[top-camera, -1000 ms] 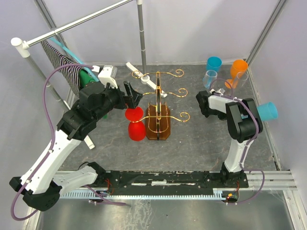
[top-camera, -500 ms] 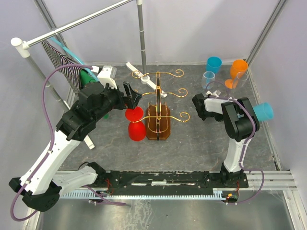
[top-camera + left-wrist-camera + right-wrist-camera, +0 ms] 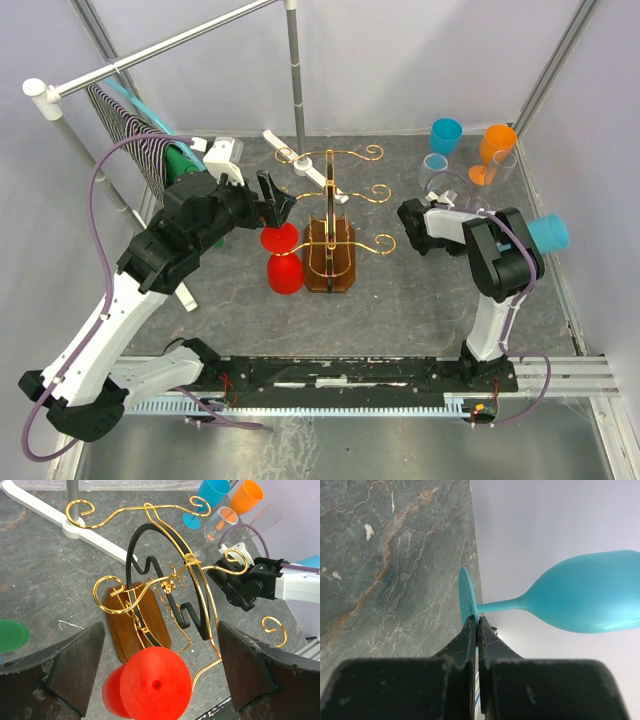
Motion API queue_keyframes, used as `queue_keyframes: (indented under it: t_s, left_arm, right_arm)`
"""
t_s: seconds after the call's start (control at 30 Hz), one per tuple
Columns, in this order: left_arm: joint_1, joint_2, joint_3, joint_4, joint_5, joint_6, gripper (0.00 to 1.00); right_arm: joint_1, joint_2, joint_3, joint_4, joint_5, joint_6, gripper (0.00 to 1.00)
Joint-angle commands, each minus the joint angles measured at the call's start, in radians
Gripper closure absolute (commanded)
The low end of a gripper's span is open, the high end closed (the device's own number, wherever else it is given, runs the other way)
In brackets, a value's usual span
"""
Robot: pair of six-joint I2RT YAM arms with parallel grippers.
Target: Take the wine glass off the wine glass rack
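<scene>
The gold wire wine glass rack (image 3: pixel 345 190) stands mid-table on its brown wooden base (image 3: pixel 116 611). A red wine glass (image 3: pixel 281 256) hangs upside down at the rack's near-left side, foot up. My left gripper (image 3: pixel 277 196) hovers just above and left of that foot, open. In the left wrist view the red foot (image 3: pixel 155 682) lies between the two wide-apart fingers, which do not touch it. My right gripper (image 3: pixel 477 623) is shut on the foot rim of a teal wine glass (image 3: pixel 590 597), held sideways off to the right (image 3: pixel 550 232), away from the rack.
Teal (image 3: pixel 446 133), orange (image 3: pixel 497 144) and clear (image 3: pixel 437 163) glasses stand at the back right. A grey pole frame (image 3: pixel 294 70) carries a striped cloth (image 3: pixel 130 135) at the back left, with a green object (image 3: pixel 185 165) below it. A white stand foot (image 3: pixel 305 168) lies behind the rack.
The right arm's forearm has swung slightly left toward the rack, with the teal glass still held. The left arm and the red glass have not moved.
</scene>
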Motion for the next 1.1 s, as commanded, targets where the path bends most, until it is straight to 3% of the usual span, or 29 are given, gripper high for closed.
queue_keyframes:
  t_s: [0.0,0.6,0.83,1.07]
  left_arm:
    - [0.003,-0.007,0.018,0.026,0.003,0.024,0.01]
    - [0.003,-0.04,0.022,-0.001,-0.001,0.031,0.01]
    - [0.002,-0.037,0.018,0.01,0.014,0.03,0.01]
    - [0.002,-0.049,0.012,0.005,0.011,0.04,0.01]
  right_arm:
    - [0.034,-0.052,-0.015,-0.04,0.054,0.044,1.0]
    - [0.048,-0.141,-0.071,-0.041,0.064,0.058,1.0]
    - [0.049,-0.193,0.017,-0.243,0.053,0.248,1.0]
    - [0.022,-0.209,0.062,-0.336,-0.004,0.342,1.0]
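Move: My right hand still pinches the foot of the light blue wine glass, held bowl up, its middle roughly 8 cm above the pads and 3 cm to the right. From that hand the tall clear glass stands about 11 cm ahead and 7 left, the orange glass 18 ahead and 4 left, and the short clear glass 11 ahead and 17 left. From my left hand, the light blue glass is some 55 cm right, 5 ahead and 20 below. With the fingers staying shut on the light blue glass's foot, I ease my right hand about 2 cm back towards my base, swinging some 1 cm left early on, away from the orange and clear glasses. Late on I lift it quickly, for a rise of about 4.5 cm in all, rolling the wrist roughly 10 degrees so the bowl tips back towards me. ##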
